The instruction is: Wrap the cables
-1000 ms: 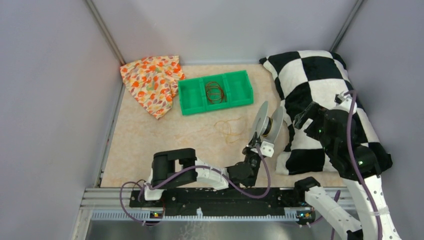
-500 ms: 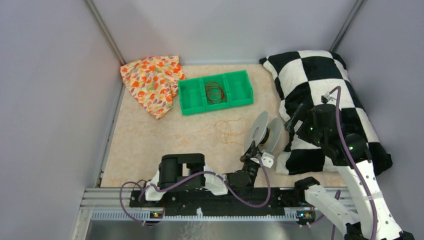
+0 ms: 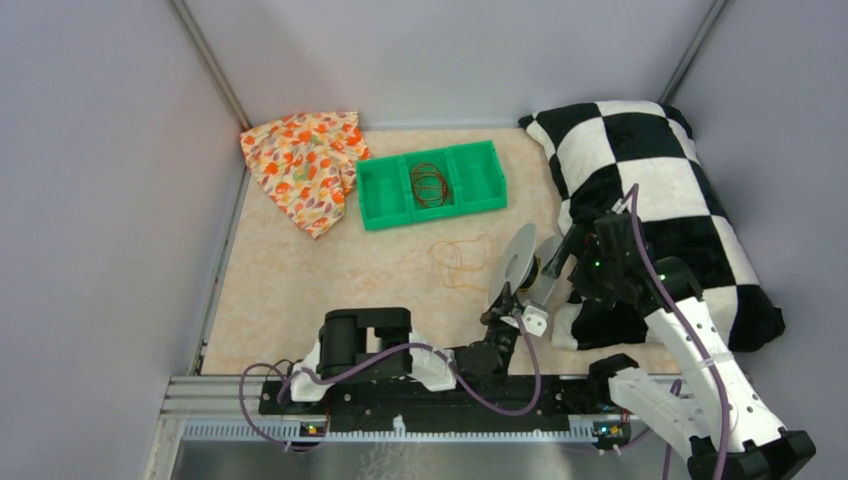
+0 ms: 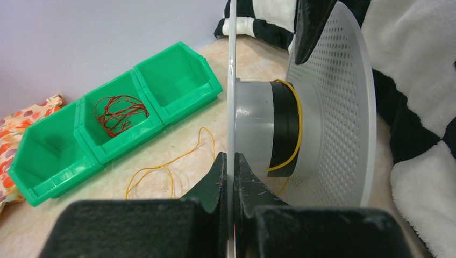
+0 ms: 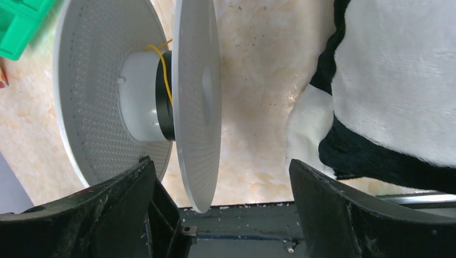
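Note:
The clear round spool stands on edge above the table, with my left gripper shut on the rim of its near flange. The yellow cable lies in loose loops on the table left of the spool. One strand runs over the black band on the hub. My right gripper is open, its jaws standing wide on either side of the other flange without touching it. One right finger shows above the spool in the left wrist view.
A green three-compartment tray sits at the back, with a coil of red wire in its middle compartment. A flowered cloth lies at the back left. A black-and-white checked pillow fills the right side, close behind my right arm.
My right arm has swung left and down from over the pillow to the spool, and its jaws have widened. My left arm drew back slightly with the spool, then held still.

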Robot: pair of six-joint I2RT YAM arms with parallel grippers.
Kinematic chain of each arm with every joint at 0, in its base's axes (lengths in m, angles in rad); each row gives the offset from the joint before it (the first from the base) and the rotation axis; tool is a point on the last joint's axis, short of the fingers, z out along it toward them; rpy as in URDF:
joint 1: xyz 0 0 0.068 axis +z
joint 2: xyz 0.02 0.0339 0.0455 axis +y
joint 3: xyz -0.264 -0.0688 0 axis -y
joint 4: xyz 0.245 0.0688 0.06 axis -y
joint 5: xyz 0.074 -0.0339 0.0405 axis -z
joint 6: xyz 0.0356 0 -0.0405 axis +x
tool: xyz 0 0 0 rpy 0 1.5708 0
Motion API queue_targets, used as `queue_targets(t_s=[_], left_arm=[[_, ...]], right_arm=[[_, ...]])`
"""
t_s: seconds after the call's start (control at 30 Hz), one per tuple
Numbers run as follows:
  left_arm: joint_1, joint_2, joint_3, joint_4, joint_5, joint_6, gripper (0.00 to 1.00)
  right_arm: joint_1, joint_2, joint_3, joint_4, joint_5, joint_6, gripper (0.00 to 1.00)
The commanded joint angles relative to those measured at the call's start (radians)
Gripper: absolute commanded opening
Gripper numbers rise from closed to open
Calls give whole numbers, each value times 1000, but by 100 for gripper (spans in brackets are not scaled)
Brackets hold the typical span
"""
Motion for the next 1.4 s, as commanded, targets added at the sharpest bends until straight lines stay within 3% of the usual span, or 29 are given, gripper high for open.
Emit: queue_targets(t_s=[0.0, 0.13, 0.3, 0.47, 1.07, 1.37], left_arm=[[-9, -6, 3, 328, 11, -20, 0], [-9, 2, 16, 322, 10, -16, 0], [-9, 5, 37, 285, -2, -19, 0], [-9, 6, 43, 259, -2, -24, 0], [-10, 7, 56, 200, -16, -47, 0], [-10, 13, 65, 203, -16, -46, 0]], right_arm=[[8, -8, -39, 97, -45, 22, 93], [9, 0, -83, 146, -23, -3, 90], [17, 18, -128, 181, -8, -15, 78], [41, 15, -177, 209, -1, -16, 75], [114, -39, -154, 193, 60, 27, 71], [114, -74, -124, 199, 43, 36, 75]])
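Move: The black drum of the spool, with its yellow cable loop, lies about 6 cm left of the open right hand, level with it fore and aft and some 5 cm lower. The spool's right flange stands between, about 3 cm left. Loose yellow cable lies on the table roughly 20 cm left and 3 cm ahead; the checkered pillow is some 17 cm right and 10 cm ahead. From the left hand, the drum lies about 6 cm ahead and 4 cm right. Down about 5 cm goes the right hand, still straddling the right flange, its fingers drawing in from nearly fully open to about three-quarters; it then shifts some 2 cm left and eases back about 1 cm right and 1 cm up. The left-side finger goes deeper between the flanges, beside the drum, and nudges the cable loop leftwards. The left hand keeps its pinch on the left flange's edge. ##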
